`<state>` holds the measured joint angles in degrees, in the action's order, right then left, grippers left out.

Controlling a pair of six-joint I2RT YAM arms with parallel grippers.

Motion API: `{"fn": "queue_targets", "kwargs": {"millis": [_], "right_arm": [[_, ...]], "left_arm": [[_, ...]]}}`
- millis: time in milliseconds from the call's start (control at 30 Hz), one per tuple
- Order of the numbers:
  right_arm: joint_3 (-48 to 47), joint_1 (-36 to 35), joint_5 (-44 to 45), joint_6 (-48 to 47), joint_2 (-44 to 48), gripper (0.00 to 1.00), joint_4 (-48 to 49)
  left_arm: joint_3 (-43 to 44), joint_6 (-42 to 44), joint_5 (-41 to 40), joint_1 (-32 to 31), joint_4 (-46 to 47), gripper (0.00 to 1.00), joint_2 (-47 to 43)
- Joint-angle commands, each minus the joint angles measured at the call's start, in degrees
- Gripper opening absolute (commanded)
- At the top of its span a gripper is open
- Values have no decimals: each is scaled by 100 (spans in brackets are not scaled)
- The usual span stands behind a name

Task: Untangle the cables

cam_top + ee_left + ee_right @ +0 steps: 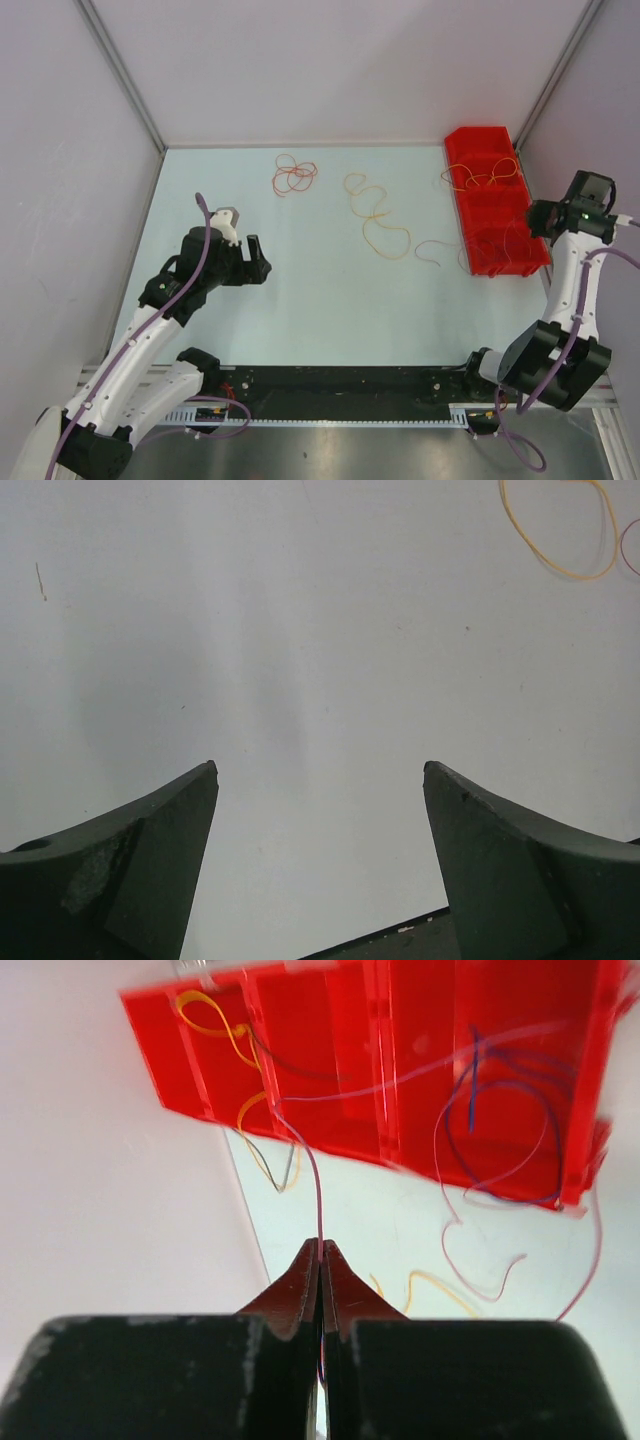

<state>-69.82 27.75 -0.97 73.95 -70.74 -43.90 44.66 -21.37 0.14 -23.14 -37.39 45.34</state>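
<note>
Thin cables lie in loose loops on the white table: a red one (294, 176) at the back, an orange-yellow one (375, 215) in the middle, and a pinkish one (437, 250) trailing out of the red bin (495, 200). My right gripper (321, 1244) hovers by the bin, shut on the pinkish cable (316, 1190), which runs up toward the bin. A dark blue cable (520, 1110) and an orange-yellow one (215, 1020) lie apart inside the bin (420, 1060). My left gripper (320, 770) is open over bare table, holding nothing; an orange-yellow loop (560, 565) lies ahead to its right.
White walls (330, 60) close in the table on three sides. The red bin sits against the right wall. A black rail (340, 385) runs along the near edge between the arm bases.
</note>
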Motion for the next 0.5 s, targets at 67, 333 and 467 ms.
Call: {"fn": "queue_targets", "kwargs": {"millis": [67,333,467], "right_arm": [[-190,-946,97,261,-414,24,-654],[-268,-648,887,-934,-152,84,-769],[-409,-997,1512,-2040,507,89,-235]], "left_arm": [[-19,36,-172,-24,144,89,-61],[-28,45,-111,-24,144,89,-87],[-37,45,-93,-33,153,89,-96]]}}
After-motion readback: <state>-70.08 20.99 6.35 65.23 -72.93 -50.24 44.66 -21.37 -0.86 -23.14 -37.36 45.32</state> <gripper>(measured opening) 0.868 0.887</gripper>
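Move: The pink cable is still pinched in the right hand; the red box's nearest compartment, where the blue cable lies, is centred about 4 cm left, 2 cm back and 21 cm below that hand. The yellow cable in the far compartments is some 16 cm ahead and 7 cm left; the orange cable on the table is roughly 8 cm ahead and 34 cm left. From the left hand, the nearest compartment is about 8 cm ahead, 59 cm right and 15 cm down. The pink cable is let go over the nearest compartment: the right hand swings left about 6 cm while sinking some 5 cm, its fingers spreading from shut to nearly wide open. Then, open, it sweeps back right about 4 cm, easing back towards the base and up slightly, having tipped down some 15 degrees. ##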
